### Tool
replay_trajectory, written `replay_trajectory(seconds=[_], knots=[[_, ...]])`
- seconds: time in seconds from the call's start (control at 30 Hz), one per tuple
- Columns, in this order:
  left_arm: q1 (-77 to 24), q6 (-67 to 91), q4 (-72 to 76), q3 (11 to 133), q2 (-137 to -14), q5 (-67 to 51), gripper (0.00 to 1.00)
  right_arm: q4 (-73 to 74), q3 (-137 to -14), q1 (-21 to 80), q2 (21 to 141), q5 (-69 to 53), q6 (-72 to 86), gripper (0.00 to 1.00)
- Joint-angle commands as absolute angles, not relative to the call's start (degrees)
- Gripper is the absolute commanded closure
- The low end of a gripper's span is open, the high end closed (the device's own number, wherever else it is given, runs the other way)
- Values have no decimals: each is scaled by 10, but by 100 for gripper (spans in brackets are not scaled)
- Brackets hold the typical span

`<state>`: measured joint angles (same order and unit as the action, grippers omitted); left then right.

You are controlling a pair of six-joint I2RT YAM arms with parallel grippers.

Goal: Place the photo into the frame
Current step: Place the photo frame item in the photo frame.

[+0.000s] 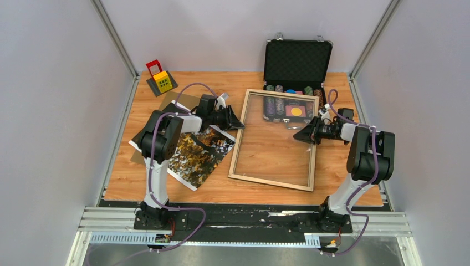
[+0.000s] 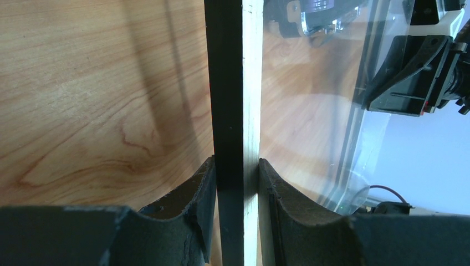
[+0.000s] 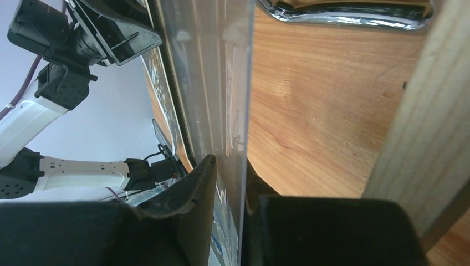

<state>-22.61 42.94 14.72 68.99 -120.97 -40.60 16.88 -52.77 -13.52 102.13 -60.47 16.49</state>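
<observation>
The frame [image 1: 271, 180], pale wood rails up, lies in the middle of the table. My left gripper [image 1: 239, 121] is shut on its left rail; the left wrist view shows the black-and-pale rail [image 2: 230, 83] pinched between both pads, gripper [image 2: 235, 160]. A clear pane [image 1: 277, 133] sits within the frame. My right gripper [image 1: 299, 134] straddles the pane's right edge [image 3: 221, 66], just inside the right rail [image 3: 427, 100]. Its jaws [image 3: 230, 163] stand slightly open, with a gap at one finger. The photo [image 1: 202, 152] lies flat to the left of the frame, partly under the left arm.
An open black chip case [image 1: 296, 61] reaches under the frame's far end, many of its chips seen through the pane. A brown backing board [image 1: 177, 100] pokes out beneath the photo. A red and yellow toy block [image 1: 161, 78] sits at the back left. Grey walls close in both sides.
</observation>
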Motion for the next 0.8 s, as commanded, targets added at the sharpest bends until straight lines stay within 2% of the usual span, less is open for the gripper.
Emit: replay_trajectory(seconds=[0.0,0.1,0.23,0.33,0.77], knots=[[-234,418,117,672,-1204,-357,78,152,-540,-131,1021,-593,149,80],[-234,419,116,672,-1203,-356,78,153,-542,-131,1021,-590,151,75],[-234,420,117,671,-1203,-356,79,157,-546,-130,1021,-581,150,62],[-234,422,116,670,-1202,-355,79,164,-549,-130,1018,-573,148,56],[-234,421,112,669,-1197,-348,80,193,-566,-130,1000,-542,138,42]])
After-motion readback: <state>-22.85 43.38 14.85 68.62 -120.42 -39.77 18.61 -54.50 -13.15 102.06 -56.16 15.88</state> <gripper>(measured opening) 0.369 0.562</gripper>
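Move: The right gripper, fingers already slightly parted, has the clear sheet's right edge between them. The frame's middle lies about 9 cm left of it, 1 cm back and some 4 cm below; the frame's right rail is some 7 cm to its right, also about 4 cm lower. The black case's handle is about 5 cm ahead, 1 cm left and 5 cm down. From the left gripper, clamped on the left rail, the frame's middle is roughly 13 cm right and 4 cm back. Go on opening the right gripper from a narrow gap to a little over half open, letting the clear sheet's edge go over the frame's right side. Keep that hand nearly in place, easing only about 1 cm forward and right, with its fingertips dipping slightly. Hold the left gripper still, keeping its grip on the frame's left rail. ##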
